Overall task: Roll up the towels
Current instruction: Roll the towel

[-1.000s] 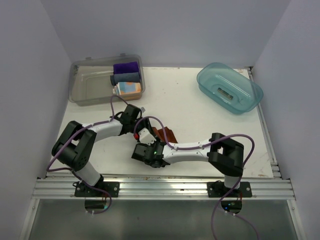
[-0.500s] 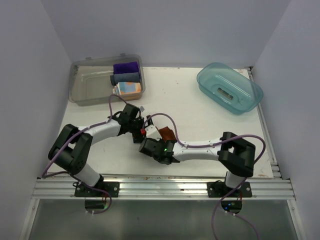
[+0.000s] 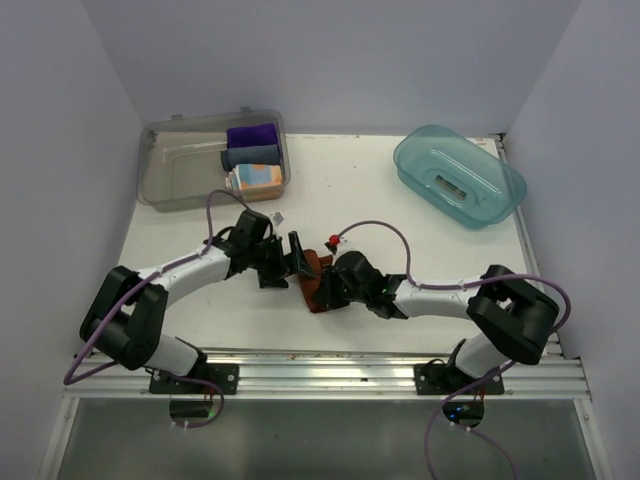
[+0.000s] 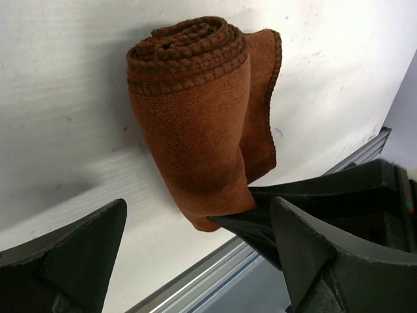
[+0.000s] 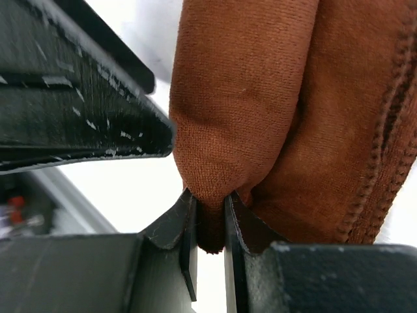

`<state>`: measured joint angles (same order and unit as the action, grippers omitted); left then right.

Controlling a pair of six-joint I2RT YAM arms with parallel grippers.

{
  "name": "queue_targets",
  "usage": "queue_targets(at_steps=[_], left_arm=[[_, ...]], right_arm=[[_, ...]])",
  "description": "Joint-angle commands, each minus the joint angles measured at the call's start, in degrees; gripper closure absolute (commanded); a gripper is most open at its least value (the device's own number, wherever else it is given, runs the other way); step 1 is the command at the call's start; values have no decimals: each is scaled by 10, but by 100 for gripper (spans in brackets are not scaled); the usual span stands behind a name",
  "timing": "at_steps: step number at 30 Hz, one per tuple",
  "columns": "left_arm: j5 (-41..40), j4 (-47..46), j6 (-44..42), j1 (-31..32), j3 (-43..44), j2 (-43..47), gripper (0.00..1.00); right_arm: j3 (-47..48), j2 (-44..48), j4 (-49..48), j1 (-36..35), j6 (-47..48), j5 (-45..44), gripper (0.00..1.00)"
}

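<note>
The rust-brown towel lies rolled on the white table between both grippers. In the left wrist view the roll shows its spiral end, with a loose flap along its right side. My right gripper is shut on the roll's lower end, the cloth pinched between its two fingers. My left gripper stands wide open around that same end, touching nothing. The patterned towel sits rolled in the clear bin.
In the bin a purple cloth and a grey-blue cloth lie behind the patterned towel. A teal tub stands at the back right. The metal rail runs along the near table edge, close below the grippers.
My left gripper has opened and let go of the brown towel. My right gripper has shut on the roll's end, and its arm has swung round to reach it from the right.
</note>
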<state>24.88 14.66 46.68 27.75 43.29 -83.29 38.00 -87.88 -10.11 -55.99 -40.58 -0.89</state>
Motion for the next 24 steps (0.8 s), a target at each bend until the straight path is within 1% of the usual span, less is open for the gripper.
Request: queue_targets(at_steps=[1, 7, 10, 13, 16, 19, 21, 22, 24], left_arm=[[21, -23, -21, -3, -16, 12, 5], [30, -42, -22, -3, -28, 3, 6], [32, -51, -21, -2, -31, -4, 9], [35, -62, -21, -2, -34, -13, 14], [37, -71, -18, -2, -37, -22, 21], [36, -80, -16, -2, -37, -35, 27], [36, -86, -11, -1, -37, -49, 32], [38, -89, -10, -1, -37, -52, 39], [39, -90, -4, -1, -36, -58, 44]], right_arm=[[-49, -1, -117, 19, -62, 127, 96], [-93, -14, -212, 48, -107, 201, 96], [-111, -28, -263, 62, -132, 232, 95], [-121, -42, -290, 72, -148, 259, 95], [-135, -65, -356, 82, -172, 284, 95], [-142, -86, -385, 88, -187, 297, 95], [-141, -94, -386, 90, -189, 297, 95], [-137, -94, -369, 90, -185, 295, 94], [-124, -78, -332, 90, -164, 290, 86]])
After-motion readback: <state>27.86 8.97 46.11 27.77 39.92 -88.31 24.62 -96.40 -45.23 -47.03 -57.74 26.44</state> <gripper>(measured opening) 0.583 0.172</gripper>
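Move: The brown towel's roll, its near end already pinched by the right fingers, has its middle about 3 cm to the right of the left hand and some 4 cm below. From the right hand the roll's middle is about 2 cm ahead and 1 cm left, at about the same height. The striped towel roll in the grey bin is roughly 23 cm ahead of the left hand, 10 cm to its left and 3 cm lower. Backing off about 2.5 cm and slightly left, the right hand keeps its pinch on the near end of the brown roll and rolls some 30 degrees, its left side rising and its fingers tipping down. The left hand eases back a centimetre, then sinks, about 3 cm in all, its wide-open fingers closing to a bit over half to come astride the roll and meet its two sides. ##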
